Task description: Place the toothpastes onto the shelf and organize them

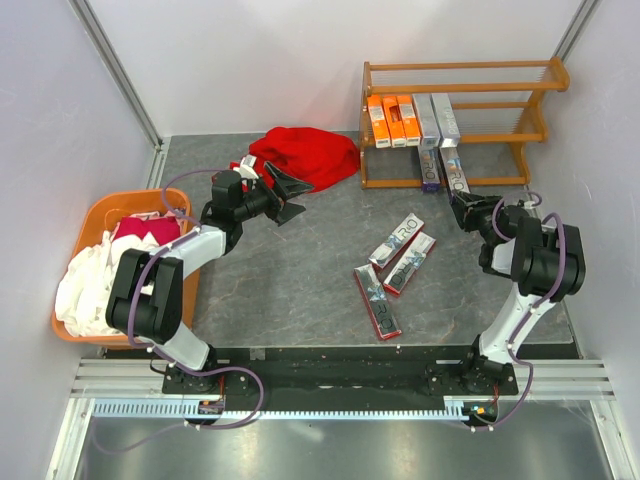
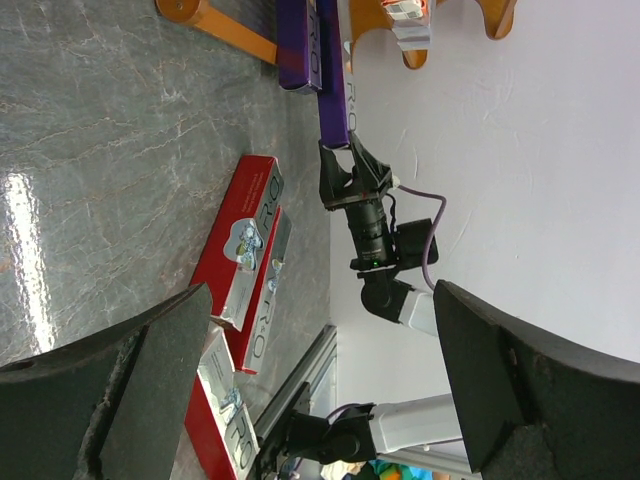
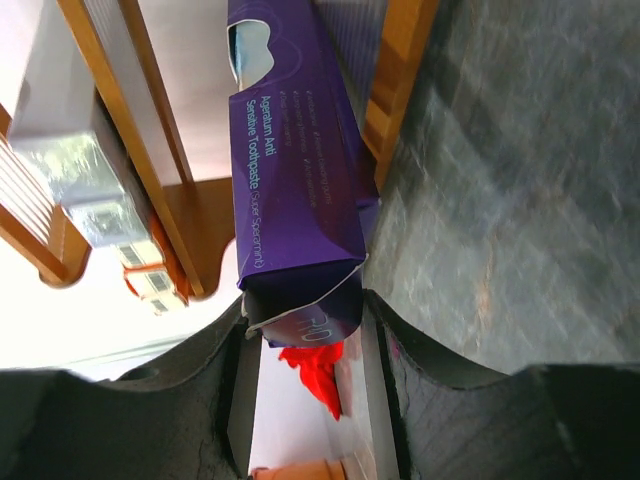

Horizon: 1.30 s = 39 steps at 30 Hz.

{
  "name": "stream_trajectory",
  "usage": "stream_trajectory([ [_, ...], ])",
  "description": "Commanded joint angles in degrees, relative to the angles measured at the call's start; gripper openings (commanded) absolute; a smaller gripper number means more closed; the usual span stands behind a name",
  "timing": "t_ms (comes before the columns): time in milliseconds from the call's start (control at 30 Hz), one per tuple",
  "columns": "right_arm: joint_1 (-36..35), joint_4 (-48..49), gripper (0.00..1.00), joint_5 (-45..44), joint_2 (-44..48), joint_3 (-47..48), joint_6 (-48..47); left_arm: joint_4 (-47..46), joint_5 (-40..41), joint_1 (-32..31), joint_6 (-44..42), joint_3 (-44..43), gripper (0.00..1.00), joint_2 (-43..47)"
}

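Observation:
The shelf point(image 1: 455, 75) stands at the back right. Its middle tier holds three orange toothpastes point(image 1: 393, 120) and two silver ones point(image 1: 437, 120). A dark purple box point(image 1: 430, 168) lies on the lowest tier. Beside it, my right gripper point(image 1: 462, 205) is shut on the near end of a second purple box point(image 3: 295, 180), which points into the shelf frame point(image 3: 400, 80). Three more boxes, all red with silver point(image 1: 396, 240) faces, lie in the middle of the table. My left gripper point(image 1: 285, 195) hangs open and empty near the red cloth, its fingers point(image 2: 150, 390) wide apart.
A red cloth point(image 1: 305, 155) lies at the back centre, left of the shelf. An orange basket point(image 1: 100, 215) full of white and red cloths sits at the table's left edge. White walls close off the back and sides.

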State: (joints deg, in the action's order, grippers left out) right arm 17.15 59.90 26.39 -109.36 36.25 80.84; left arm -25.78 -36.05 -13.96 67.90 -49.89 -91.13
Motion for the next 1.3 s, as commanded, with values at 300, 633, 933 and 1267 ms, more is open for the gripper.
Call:
stream_trajectory([
  [300, -2.8, -0.2, 0.28, -6.2, -5.2, 12.7, -1.9, -0.7, -0.6, 0.0, -3.0, -2.1, 0.99, -0.4],
  [633, -5.8, -3.5, 0.29, -9.1, -10.6, 18.2, -2.8, -0.4, -0.9, 0.0, -3.5, -1.7, 0.99, 0.2],
  [933, -6.5, -5.1, 0.56, -7.8, -12.1, 18.1, -3.1, 0.0, -1.0, 0.0, -4.1, -1.7, 0.99, 0.1],
  [1267, -6.5, -11.5, 0.98, -7.0, -7.0, 14.6, -8.1, 9.2, 2.2, -0.5, -12.0, -4.8, 1.00, 2.4],
])
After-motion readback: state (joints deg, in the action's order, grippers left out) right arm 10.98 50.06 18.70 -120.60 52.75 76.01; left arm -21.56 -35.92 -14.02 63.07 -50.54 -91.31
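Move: The right hand still pinches the near end of a purple toothpaste. Its place on the bottom shelf centres about 15 cm ahead, 3 cm left and 2 cm lower. The purple toothpaste already shelved is 6 cm left of that place; a grey box sits on the shelf above, some 14 cm higher than the hand. The nearest red toothpaste lies about 10 cm back and 19 cm left. From the left hand the place is roughly 21 cm ahead, 49 cm right, 12 cm lower. Forward into the bottom shelf by about 7 cm, the right hand slides the held toothpaste in, arcing up 2 cm and slightly right, then coming back left and sinking to seat it beside the shelved purple one. The wrist stays nearly level; once forward travel stops, the fingers open wide and let go, the hand easing another 1 cm or so down. ##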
